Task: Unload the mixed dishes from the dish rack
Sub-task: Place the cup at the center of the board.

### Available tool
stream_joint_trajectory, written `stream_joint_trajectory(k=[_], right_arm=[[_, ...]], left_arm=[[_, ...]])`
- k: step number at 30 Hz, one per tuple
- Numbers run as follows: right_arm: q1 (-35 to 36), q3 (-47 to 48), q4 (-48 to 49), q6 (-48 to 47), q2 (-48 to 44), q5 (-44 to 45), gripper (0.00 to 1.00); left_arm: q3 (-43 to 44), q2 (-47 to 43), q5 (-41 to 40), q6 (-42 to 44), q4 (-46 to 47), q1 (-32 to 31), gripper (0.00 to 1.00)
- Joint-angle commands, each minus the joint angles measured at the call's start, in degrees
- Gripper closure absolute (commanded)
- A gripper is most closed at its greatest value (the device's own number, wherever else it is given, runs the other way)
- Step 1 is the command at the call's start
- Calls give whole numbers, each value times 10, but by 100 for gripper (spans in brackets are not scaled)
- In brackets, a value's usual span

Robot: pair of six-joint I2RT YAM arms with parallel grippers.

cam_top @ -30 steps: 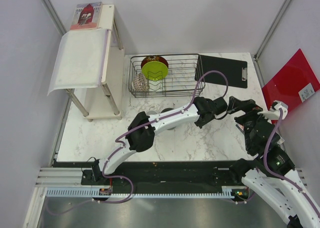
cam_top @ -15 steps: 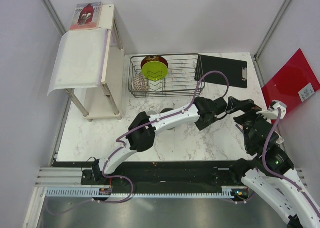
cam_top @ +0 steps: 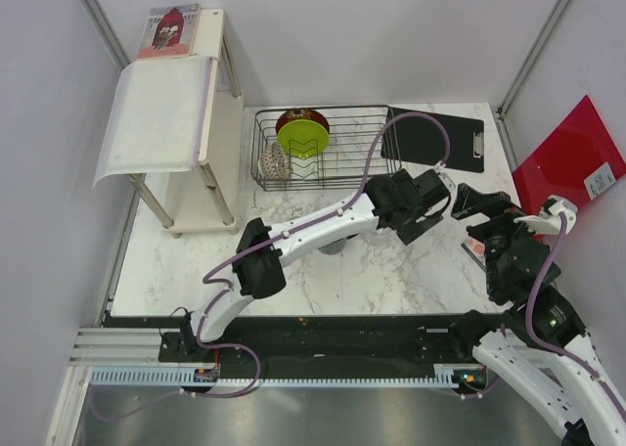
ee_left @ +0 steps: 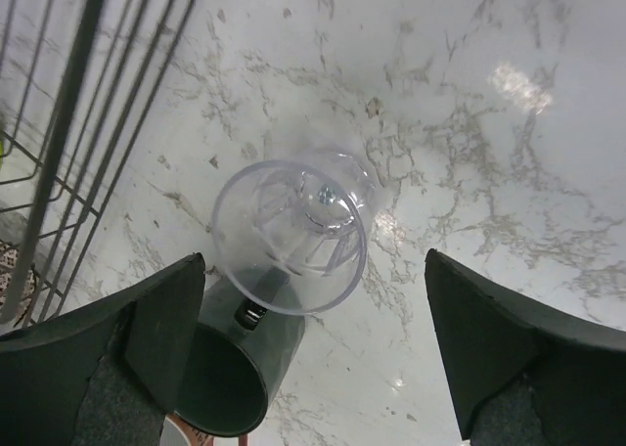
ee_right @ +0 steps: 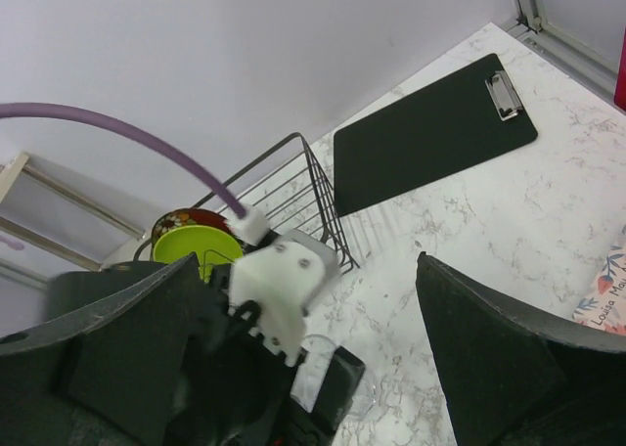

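The clear glass (ee_left: 290, 233) stands upright on the marble table, directly under my left gripper (ee_left: 313, 260), whose jaws are open wide on either side of it without touching. Beside it are the dark grey mug (ee_left: 230, 368) and a sliver of the orange-red cup (ee_left: 181, 431). In the top view the left gripper (cam_top: 435, 200) hides the glass. The dish rack (cam_top: 323, 148) holds the lime-green plate (cam_top: 301, 133), the dark red bowl (cam_top: 301, 115) behind it and the small patterned bowl (cam_top: 276, 160). My right gripper (cam_top: 469, 200) hangs open and empty just right of the left one.
A black clipboard (cam_top: 435, 138) lies right of the rack. A red folder (cam_top: 567, 162) leans at the far right. A white shelf stand (cam_top: 176, 104) stands left of the rack. The rack's wire wall (ee_left: 78, 123) is close on the left gripper's left.
The left gripper has opened from shut, letting go of the glass, and has drawn back towards the rack and clipboard. The right arm has shifted slightly right.
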Motion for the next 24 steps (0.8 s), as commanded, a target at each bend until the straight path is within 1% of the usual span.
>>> stream_joint_trajectory(k=[1, 3, 4, 6, 7, 8, 9, 10, 11, 14, 15, 17, 18, 20, 21, 22, 23, 24], right_arm=[[1, 25, 4, -15, -7, 21, 2], [2, 25, 3, -15, -9, 25, 2], [2, 25, 4, -15, -11, 26, 2], [2, 24, 2, -14, -12, 29, 2], [2, 24, 1, -14, -13, 29, 2], [1, 23, 2, -14, -14, 30, 2], [2, 21, 0, -15, -14, 29, 2], [2, 21, 0, -15, -13, 30, 2], [2, 18, 0, -15, -10, 29, 2], [1, 11, 0, -12, -2, 20, 2], [2, 6, 0, -10, 0, 18, 2], [2, -8, 1, -1, 6, 13, 2], [2, -13, 2, 2, 8, 9, 2], [2, -25, 5, 11, 14, -4, 2], [2, -29, 5, 14, 14, -8, 2], [2, -32, 6, 15, 17, -13, 2], [2, -38, 7, 20, 20, -17, 2], [2, -41, 7, 22, 21, -22, 2]], left_arm=[[3, -108, 8, -39, 80, 1, 1], [-23, -134, 19, -62, 102, 11, 1], [-58, -147, 23, -73, 115, 17, 1], [-95, -191, 41, -109, 152, 41, 1], [-137, -209, 45, -122, 163, 51, 1], [-158, -239, 47, -136, 189, 72, 1], [-178, -255, 47, -160, 198, 83, 1], [-209, -269, 43, -170, 206, 96, 1], [-221, -288, 35, -177, 210, 118, 1], [-238, -301, -25, -179, 204, 154, 1], [-235, -296, -78, -170, 186, 160, 1], [-218, -283, -128, -160, 170, 176, 1], [-213, -270, -172, -173, 153, 182, 1], [-216, -264, -192, -204, 145, 200, 1], [-218, -260, -157, -200, 147, 209, 3], [-217, -252, -144, -197, 154, 217, 23], [-210, -244, -146, -204, 148, 231, 28], [-203, -236, -163, -221, 138, 236, 29]])
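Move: The speckled bowl at the rack's left end lies about 16 cm ahead of the left gripper, 25 cm to its left and 8 cm below. The green bowl is some 21 cm ahead and 20 cm left. Just below the gripper stands the released clear cup, about 2 cm ahead and 4 cm left, with the grey mug level with the hand, 14 cm left. From the right hand the speckled bowl is roughly 21 cm ahead, 39 cm left and well below. Lift the empty, wide-open left gripper about 13 cm, clear of the already released clear cup, then swing it level to the left and forward, roughly 18 cm left and 13 cm out, towards the bowls in the rack's left half. Turn it some 40 degrees counter-clockwise on the way and start narrowing the fingers at the end. Let the right hand sink about 2 cm. ##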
